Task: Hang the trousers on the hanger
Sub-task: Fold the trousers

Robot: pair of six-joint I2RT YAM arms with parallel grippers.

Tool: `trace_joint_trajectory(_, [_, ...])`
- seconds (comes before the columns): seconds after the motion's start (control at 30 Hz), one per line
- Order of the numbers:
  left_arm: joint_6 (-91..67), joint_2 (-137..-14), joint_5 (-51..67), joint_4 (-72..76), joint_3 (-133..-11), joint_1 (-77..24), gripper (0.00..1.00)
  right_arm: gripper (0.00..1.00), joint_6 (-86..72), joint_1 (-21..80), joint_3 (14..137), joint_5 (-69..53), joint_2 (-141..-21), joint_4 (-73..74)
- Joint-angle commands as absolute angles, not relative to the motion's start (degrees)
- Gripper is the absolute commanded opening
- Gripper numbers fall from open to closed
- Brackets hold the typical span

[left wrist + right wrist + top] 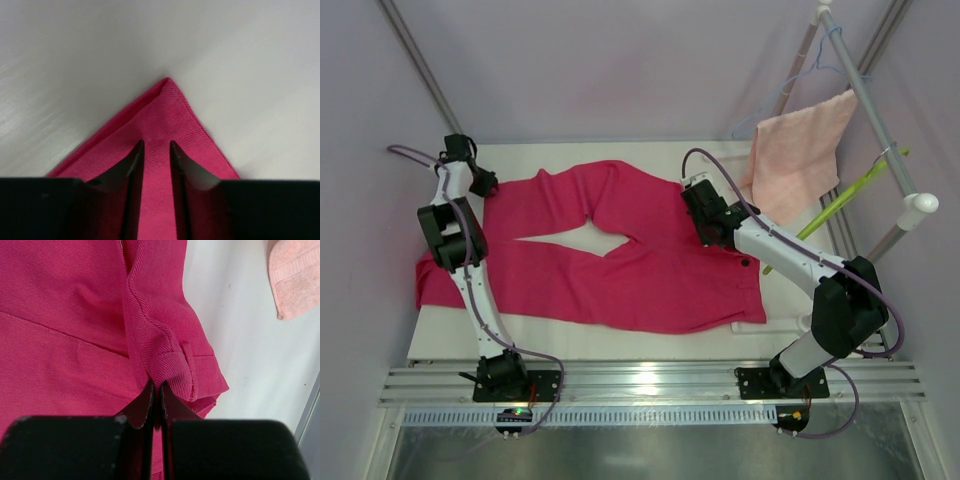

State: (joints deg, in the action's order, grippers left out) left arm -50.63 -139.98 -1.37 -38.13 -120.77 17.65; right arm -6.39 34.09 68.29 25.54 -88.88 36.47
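Observation:
The bright magenta trousers (640,275) lie spread flat on the white table (570,338), legs pointing left and waist to the right. My left gripper (482,183) is at the hem corner of the far leg. In the left wrist view its fingers (156,145) stand a narrow gap apart over the flat hem corner (165,107), pinching nothing. My right gripper (698,196) is at the far corner of the waist, shut (159,386) on a raised fold of the waistband (172,365). The lime-green hanger (840,205) hangs slanted from the rack at the right, clear of both grippers.
A pale salmon towel (802,148) hangs over a hanger on the rack's white bar (880,130) at the right, also visible as the towel (295,275) in the right wrist view. That hanger is of thin light-blue wire. Metal rails (650,385) run along the table's near edge.

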Motion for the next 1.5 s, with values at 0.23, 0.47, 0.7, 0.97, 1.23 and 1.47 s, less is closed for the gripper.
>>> trace_joint_trajectory(0.23, [-51.4,-142.5,-3.7,-47.7,-133.8,18.9,0.63,0.04,-6.8,35.0,68.6,26.5,-87.5,36.1])
trace_joint_trajectory(0.47, [-49.5,-142.6,-1.8,-37.9,-128.3,19.6,0.6,0.04,-6.3,35.8,68.8,27.0,-87.6,36.1])
trace_joint_trajectory(0.7, [-47.6,-146.2,-4.0,-39.6,-130.0,19.6,0.66,0.04,-6.2,35.9,69.3,27.4,-88.9,36.6])
trace_joint_trajectory(0.97, [-36.7,-137.3,5.4,-24.8,-120.7,19.7,0.66,0.04,-5.9,35.9,69.6,27.9,-90.1,36.4])
trace_joint_trajectory(1.23, [-26.5,-137.0,0.5,-25.5,-122.2,19.5,0.66,0.04,-5.9,36.2,69.3,27.9,-90.4,36.3])
trace_joint_trajectory(1.47, [-22.2,-141.3,-0.7,-28.5,-125.0,19.4,0.65,0.04,-5.7,36.4,69.3,27.5,-89.9,36.6])
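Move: The tip of the far trouser leg lies nearly under the left hand, about 3 cm ahead, 1 cm to its left and 2 cm below. The leg's raised crease is some 16 cm to the hand's right and 4 cm ahead; the near leg's end is about 28 cm back and 14 cm left. From the right hand, which holds the waistband, that far leg tip is roughly 25 cm ahead, 67 cm left and 11 cm lower. The far leg's tip is left on the table as the part-open left fingers spread wide, the hand first bobbing up about 3.5 cm and back down over it. The hand then eases left and forward with a slight rise, the wrist rolling its left side up and turning clockwise, some 25 degrees in all. The right hand keeps its pinch on the waistband, nearly still. ##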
